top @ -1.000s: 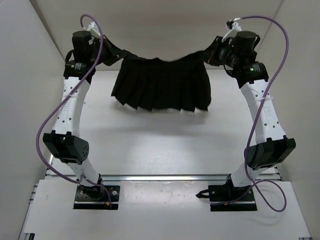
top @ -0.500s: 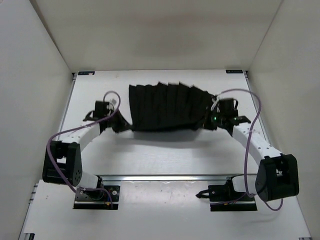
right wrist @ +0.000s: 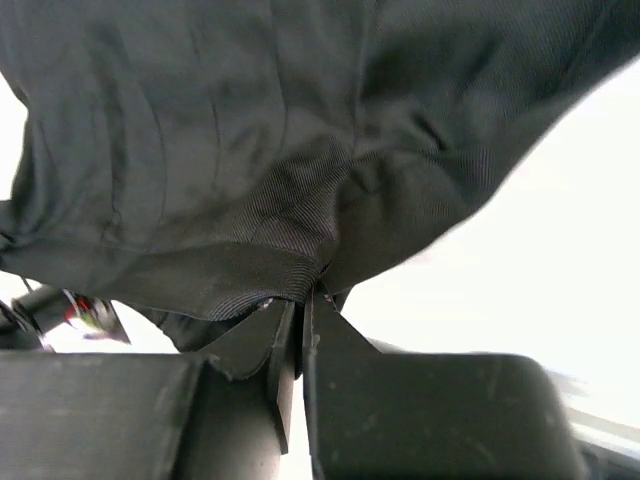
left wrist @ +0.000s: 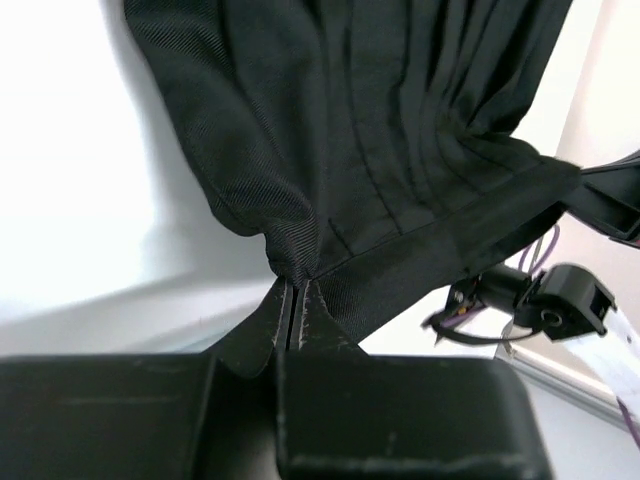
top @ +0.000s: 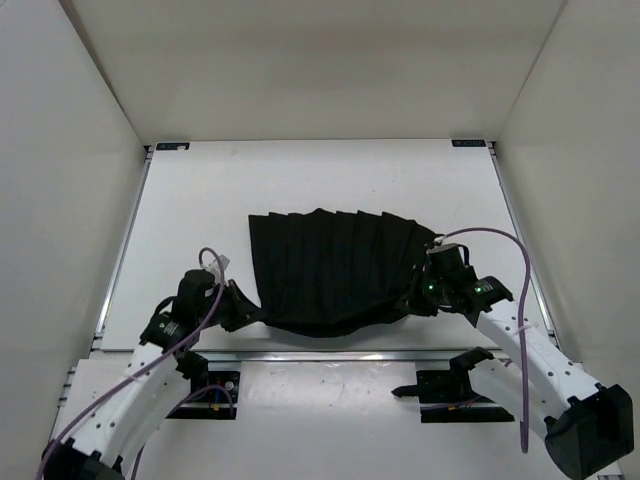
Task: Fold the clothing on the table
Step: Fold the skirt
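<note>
The clothing (top: 330,270) is a black pleated garment spread over the near middle of the white table (top: 200,200), pleats fanning toward the far side. My left gripper (top: 245,312) is shut on its near left corner; the left wrist view shows the jaws pinched on the waistband edge of the clothing (left wrist: 340,150) at my left gripper (left wrist: 295,285). My right gripper (top: 418,292) is shut on the near right corner. In the right wrist view the clothing (right wrist: 250,150) bunches above my right gripper (right wrist: 310,300). The near edge sags between the two grippers.
A metal rail (top: 330,353) runs along the table's near edge just under the garment's sagging edge. White walls (top: 70,120) close in the left, right and far sides. Purple cables (top: 500,250) loop from both arms.
Both arms have drawn back toward the near edge and come down, carrying the garment with them. It hung high at the far side, then lay at mid table, now lies near the front rail.
</note>
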Tool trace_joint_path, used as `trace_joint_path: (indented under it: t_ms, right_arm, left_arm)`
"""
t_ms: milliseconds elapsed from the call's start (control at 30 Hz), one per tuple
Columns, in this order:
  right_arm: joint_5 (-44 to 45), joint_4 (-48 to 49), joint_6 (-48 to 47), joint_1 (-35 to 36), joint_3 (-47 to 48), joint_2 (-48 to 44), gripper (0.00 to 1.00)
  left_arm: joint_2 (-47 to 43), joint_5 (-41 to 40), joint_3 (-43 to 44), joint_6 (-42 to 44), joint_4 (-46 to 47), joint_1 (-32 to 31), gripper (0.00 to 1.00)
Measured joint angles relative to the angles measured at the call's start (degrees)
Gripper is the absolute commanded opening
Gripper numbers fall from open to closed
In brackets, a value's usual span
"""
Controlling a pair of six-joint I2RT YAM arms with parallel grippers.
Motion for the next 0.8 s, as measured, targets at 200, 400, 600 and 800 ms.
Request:
trace_joint_path:
  t_ms: [200, 400, 600, 800]
  right_arm:
    - [2.4, -7.4, 4.3, 7.7, 1.9, -4.7, 0.0]
    - [0.4, -9.4, 0.3, -0.6, 7.9, -1.9, 0.01]
    - [-8.1, -5.6, -8.8, -16.0, 14.0, 8.9, 0.0]
    - [-11.3, -0.2, -16.1, -21.0, 24.4, 29.0, 0.0]
  left_arm:
    - [-10.8, -3.1, 1.0, -3.0, -9.9, -3.6, 0.0]
    - [2.4, -4.6, 11.3, 0.6, -11.5, -2.5, 0.0]
    - [22.2, -1.9, 22.4, 2.8, -0.3, 2.5, 0.0]
    - [50.5, 2.6, 35.3, 3.5, 8.8, 6.8, 0.0]
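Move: Both grippers already pinch the skirt's near edge, raised roughly 5 cm off the table. From the left gripper, the far-left corner lies about 20 cm ahead and 2 cm left. The right gripper has the far-right corner some 16 cm ahead and 5 cm right, and the skirt's middle about 9 cm ahead and 14 cm left. The table's front rail runs roughly 8 cm behind the left gripper, straight back. Keep both grippers shut on the near edge and ease back about 3 cm, starting to lift. Then swing both forward together in a low arc over the lying skirt towards its far hem, rising and sinking again near the end, to finish some 17 cm ahead of the start on the left and 13 cm on the right. Let the right hand drift about 5 cm rightward, wrists nearly unturned. ##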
